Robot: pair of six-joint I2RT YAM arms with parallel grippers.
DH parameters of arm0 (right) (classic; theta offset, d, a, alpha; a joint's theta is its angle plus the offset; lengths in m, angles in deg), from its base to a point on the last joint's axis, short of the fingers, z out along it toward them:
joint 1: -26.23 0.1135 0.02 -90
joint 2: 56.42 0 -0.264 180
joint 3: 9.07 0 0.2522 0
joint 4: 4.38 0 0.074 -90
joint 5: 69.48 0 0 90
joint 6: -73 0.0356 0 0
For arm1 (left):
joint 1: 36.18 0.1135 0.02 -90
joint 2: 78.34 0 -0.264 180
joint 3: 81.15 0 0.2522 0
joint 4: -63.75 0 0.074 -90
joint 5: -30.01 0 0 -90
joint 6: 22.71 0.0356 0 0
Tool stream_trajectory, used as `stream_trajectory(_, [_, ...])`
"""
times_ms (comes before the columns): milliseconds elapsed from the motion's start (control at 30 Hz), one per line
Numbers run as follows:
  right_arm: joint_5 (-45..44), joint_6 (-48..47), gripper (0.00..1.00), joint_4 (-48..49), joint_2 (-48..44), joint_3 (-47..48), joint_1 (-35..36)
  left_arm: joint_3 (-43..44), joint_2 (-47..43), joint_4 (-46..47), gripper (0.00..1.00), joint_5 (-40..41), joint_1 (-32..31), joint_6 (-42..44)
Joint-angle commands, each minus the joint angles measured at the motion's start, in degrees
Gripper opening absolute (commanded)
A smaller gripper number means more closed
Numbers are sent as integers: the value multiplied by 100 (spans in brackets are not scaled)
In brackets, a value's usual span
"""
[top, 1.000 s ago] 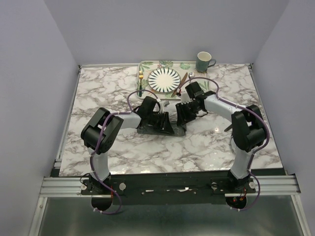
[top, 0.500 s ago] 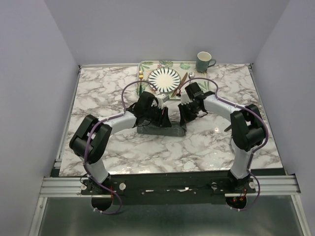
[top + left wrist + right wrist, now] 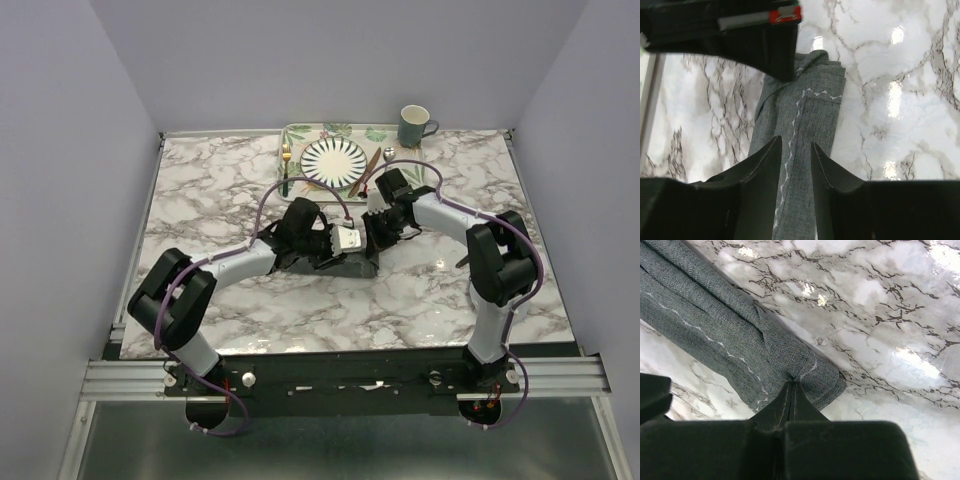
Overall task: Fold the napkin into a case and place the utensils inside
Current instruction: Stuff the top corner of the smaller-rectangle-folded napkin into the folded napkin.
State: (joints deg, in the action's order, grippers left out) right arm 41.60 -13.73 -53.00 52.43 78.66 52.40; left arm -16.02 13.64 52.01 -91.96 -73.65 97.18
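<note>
The napkin (image 3: 362, 266) lies as a long narrow dark grey strip on the marble, mostly hidden under both arms in the top view. My right gripper (image 3: 792, 383) is shut, and the cloth (image 3: 730, 330) puckers into its tips at the strip's rounded end. My left gripper (image 3: 796, 145) is open just above the strip (image 3: 815, 100), its fingers either side of the pale stitched line. Both grippers (image 3: 356, 252) (image 3: 373, 243) meet at the strip's right end. The fork (image 3: 286, 168), knife (image 3: 358, 172) and spoon (image 3: 388, 155) lie by the striped plate.
A leaf-print tray (image 3: 300, 132) at the back holds the striped plate (image 3: 334, 160). A green mug (image 3: 414, 125) stands to its right. The marble table (image 3: 200, 200) stretches out on both sides of the arms.
My right gripper has closed on the napkin's end. The left arm has raised and turned its gripper, keeping it close to the right one.
</note>
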Motion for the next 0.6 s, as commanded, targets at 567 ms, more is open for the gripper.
stream_trajectory(567, [432,157,1,-215,83,73,28,584,1067,158,38,147,-691,2232])
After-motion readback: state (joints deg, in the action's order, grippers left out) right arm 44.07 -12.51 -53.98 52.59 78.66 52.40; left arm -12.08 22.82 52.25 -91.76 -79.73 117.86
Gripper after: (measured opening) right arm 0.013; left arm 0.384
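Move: The napkin corner to be tucked is already under the right hand's shut fingertips, about 1 cm below its hand point, near the folded napkin's right end. From the left hand, that corner lies some 5 cm right, 3 cm ahead and 5 cm down. The napkin's middle is roughly 5 cm left of the left hand, 1 cm ahead and 6 cm below; the plate is about 22 cm ahead and 4 cm left, similarly low. The napkin corner stays in the right hand's shut fingers, which ease back about 1 cm. Over the napkin's hemmed right end the left hand comes in, some 4 cm to the right and nearly as far down, closing in beside the right fingertips while turning about 15 degrees clockwise. Its fingers stay part open just above the cloth; no touch can be made out. ##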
